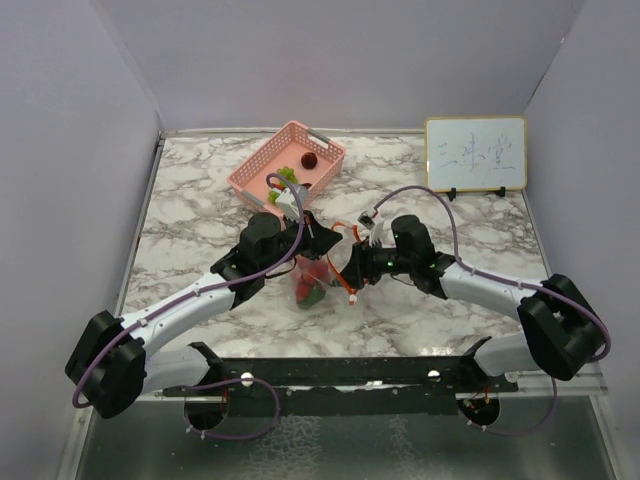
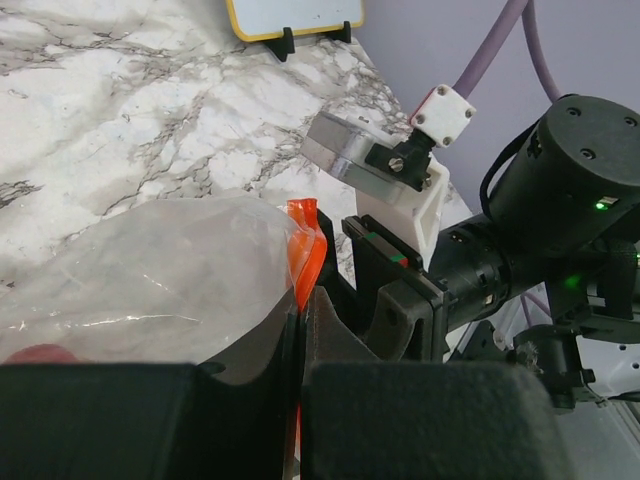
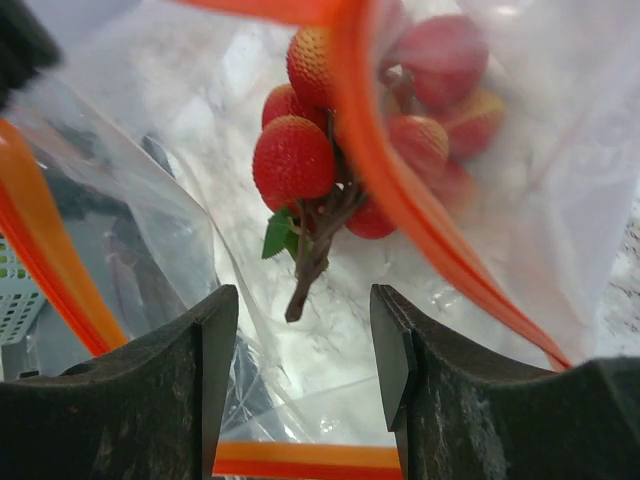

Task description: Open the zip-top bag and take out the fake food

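Observation:
The zip-top bag (image 1: 318, 270) hangs upright between my two grippers above the table's middle, its mouth pulled apart. My left gripper (image 2: 300, 302) is shut on the bag's red-orange zip strip (image 2: 303, 240) and holds that side up. Facing mostly sideways into the mouth, my right gripper (image 3: 300, 350) stands open with nothing pinched. Inside lies the fake food (image 3: 296, 160), a cluster of bumpy red berries on a brown stem with a green leaf. The stem's end lies beyond the right fingertips (image 3: 205, 340) without touching them. The top view shows red and green pieces (image 1: 313, 285) at the bag's bottom.
A pink mesh basket (image 1: 262, 163) stands behind the bag and holds a dark red piece (image 1: 310, 159) and green pieces (image 1: 284, 177). A small whiteboard (image 1: 475, 153) stands at the back right. The two arms nearly meet over the bag.

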`<state>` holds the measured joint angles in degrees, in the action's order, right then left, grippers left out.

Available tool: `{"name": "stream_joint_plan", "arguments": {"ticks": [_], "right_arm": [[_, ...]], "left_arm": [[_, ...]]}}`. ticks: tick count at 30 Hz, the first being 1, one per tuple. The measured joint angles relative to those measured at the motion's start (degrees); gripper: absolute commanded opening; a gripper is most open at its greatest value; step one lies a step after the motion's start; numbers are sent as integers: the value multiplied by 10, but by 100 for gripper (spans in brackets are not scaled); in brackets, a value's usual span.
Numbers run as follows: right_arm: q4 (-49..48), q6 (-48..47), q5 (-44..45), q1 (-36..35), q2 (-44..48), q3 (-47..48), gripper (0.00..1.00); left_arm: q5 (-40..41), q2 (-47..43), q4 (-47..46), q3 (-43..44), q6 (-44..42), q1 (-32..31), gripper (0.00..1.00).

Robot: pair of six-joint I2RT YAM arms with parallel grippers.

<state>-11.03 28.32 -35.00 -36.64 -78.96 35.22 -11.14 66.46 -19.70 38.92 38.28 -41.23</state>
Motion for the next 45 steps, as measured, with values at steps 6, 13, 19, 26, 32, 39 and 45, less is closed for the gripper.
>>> {"name": "stream_joint_plan", "arguments": {"ticks": [6, 13, 19, 26, 32, 39, 45], "right_arm": [[14, -3, 4, -3, 6, 22, 56], [22, -5, 6, -13, -10, 24, 56], [22, -5, 10, -35, -28, 24, 55], [22, -5, 13, -39, -39, 24, 32], [21, 0, 13, -39, -39, 26, 14], [18, 4, 15, -40, -39, 26, 1], [29, 1, 41, -40, -16, 26, 1]], "left_arm": [[0, 0, 0, 0, 0, 0, 0], [0, -2, 1, 0, 0, 0, 0], [0, -2, 2, -1, 0, 0, 0], [1, -3, 2, -3, 0, 0, 0], [1, -3, 2, -4, 0, 0, 0], [1, -3, 2, -4, 0, 0, 0], [6, -8, 9, -9, -1, 0, 0]]}}
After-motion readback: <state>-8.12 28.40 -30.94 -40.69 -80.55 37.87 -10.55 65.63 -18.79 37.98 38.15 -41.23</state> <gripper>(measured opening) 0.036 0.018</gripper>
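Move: Ahead of the right hand's spread fingers, inside the bag, the stem of the red fruit bunch ends about 2 cm to the left, 1 cm back and 2 cm down; the bunch itself sits some 8 cm left, 2 cm forward and 5 cm below. The pink basket stands roughly 26 cm farther out and 15 cm left. From the left hand, shut on the bag's orange zip rim, the bunch lies about 4 cm back, 6 cm left and 18 cm below. Reaching deeper into the bag, the right hand first lifts about 1 cm, then goes left, back and down, some 2.5 cm down from its high point. There it stays while its half-open fingers shut on the stem of the red fruit bunch, pinching it, and then starts to rise by about 1 cm, easing forward. The left hand keeps its grip on the orange rim, holding the bag up nearly still. ##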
